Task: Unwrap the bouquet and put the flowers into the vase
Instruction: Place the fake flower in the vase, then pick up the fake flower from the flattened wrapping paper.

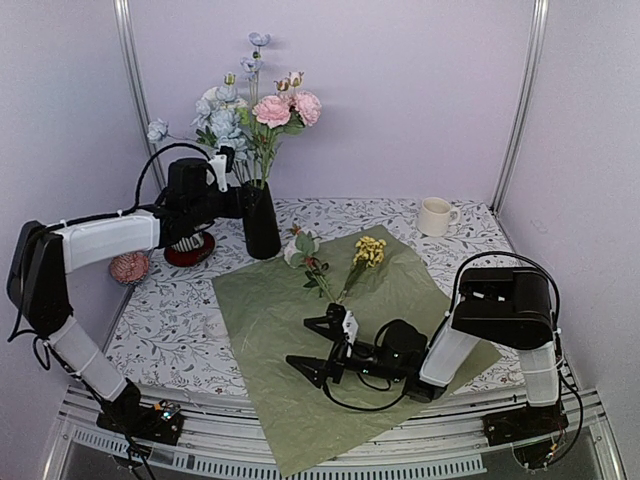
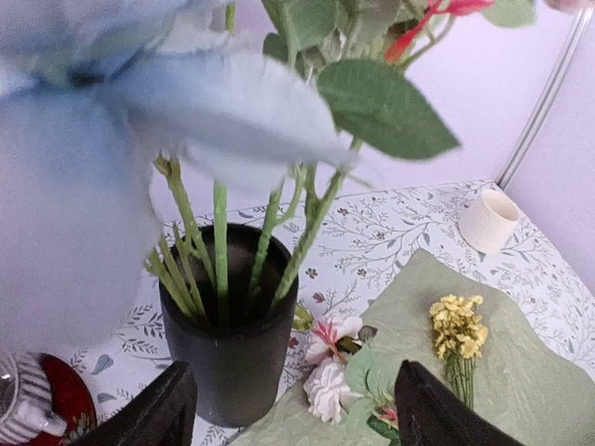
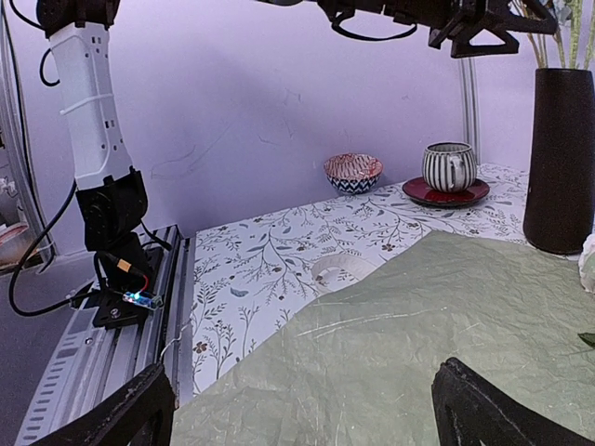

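Note:
The black vase (image 1: 262, 222) stands at the back left with several flowers (image 1: 272, 110) in it, pink and light blue. My left gripper (image 1: 232, 175) hovers by its rim. In the left wrist view the left gripper (image 2: 297, 418) is open and empty beside the vase (image 2: 232, 344), green stems (image 2: 221, 251) rising from it. The bouquet's wrap (image 1: 300, 300) lies spread flat, olive side up. On it rest a white-pink flower (image 1: 300, 248) and a yellow cluster (image 1: 369, 250). My right gripper (image 1: 315, 345) is open low over the paper (image 3: 418, 344), holding nothing.
A white mug (image 1: 434, 215) sits at the back right. A striped cup (image 3: 449, 165) on a red saucer (image 3: 444, 192) and a small patterned bowl (image 1: 129, 267) stand left of the vase. A pale ribbon loop (image 3: 339, 269) lies at the paper's edge.

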Robot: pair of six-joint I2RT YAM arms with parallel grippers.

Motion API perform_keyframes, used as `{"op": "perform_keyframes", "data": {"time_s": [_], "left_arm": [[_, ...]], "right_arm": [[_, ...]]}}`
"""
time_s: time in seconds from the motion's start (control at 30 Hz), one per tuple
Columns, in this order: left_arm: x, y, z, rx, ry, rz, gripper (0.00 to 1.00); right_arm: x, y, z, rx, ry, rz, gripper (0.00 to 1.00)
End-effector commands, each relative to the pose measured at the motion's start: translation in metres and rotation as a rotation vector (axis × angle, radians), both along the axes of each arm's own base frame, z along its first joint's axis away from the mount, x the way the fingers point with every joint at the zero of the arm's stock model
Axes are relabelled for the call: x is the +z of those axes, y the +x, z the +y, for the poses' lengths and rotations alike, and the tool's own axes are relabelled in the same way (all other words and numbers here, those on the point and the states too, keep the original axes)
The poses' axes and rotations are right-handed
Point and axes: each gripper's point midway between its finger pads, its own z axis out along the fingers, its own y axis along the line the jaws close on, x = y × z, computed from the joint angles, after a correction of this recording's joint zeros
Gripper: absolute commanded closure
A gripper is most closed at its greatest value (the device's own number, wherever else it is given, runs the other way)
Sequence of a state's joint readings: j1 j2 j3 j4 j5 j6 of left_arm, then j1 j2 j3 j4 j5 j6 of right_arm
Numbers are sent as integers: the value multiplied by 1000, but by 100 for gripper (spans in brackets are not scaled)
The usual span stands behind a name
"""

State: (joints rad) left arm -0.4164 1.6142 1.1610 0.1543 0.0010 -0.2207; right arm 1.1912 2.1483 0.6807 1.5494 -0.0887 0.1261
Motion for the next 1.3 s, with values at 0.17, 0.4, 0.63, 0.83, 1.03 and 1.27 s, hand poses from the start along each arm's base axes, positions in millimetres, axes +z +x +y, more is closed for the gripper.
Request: {"op": "perform_keyframes", "data": {"time_s": [0.17, 0.4, 0.63, 0.83, 1.03, 1.27], "left_arm": [[0, -63, -14, -118, -73, -14, 23], [-15, -109, -11, -201, -96, -94, 23], [-38, -141, -2, -232, -111, -167, 24], [-42, -156, 3, -249, -128, -203, 24], [-38, -163, 5, -252, -153, -225, 25], [-36, -164, 8, -239, -152, -239, 25]], "right_arm": [[51, -3, -17, -24, 204, -78, 1], [52, 1, -22, -56, 223, -60, 1], [49, 6, -16, -66, 213, -43, 1], [47, 11, -9, -80, 195, -26, 1], [51, 12, -12, -90, 201, -16, 1], [55, 25, -36, -221, 142, -39, 1]]}}
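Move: The white rose, likely next, lies about 14 cm to the left hand's right, 4 cm ahead and 22 cm below. The vase's middle is about 6 cm ahead of that hand, 3 cm right and 12 cm below; the yellow flowers are about 31 cm right, 4 cm ahead and 22 cm below. From the right hand, the rose is some 33 cm ahead, 5 cm left and 9 cm below. The left hand, already open and empty, draws back about 16 cm from the vase, sinking some 5 cm. ##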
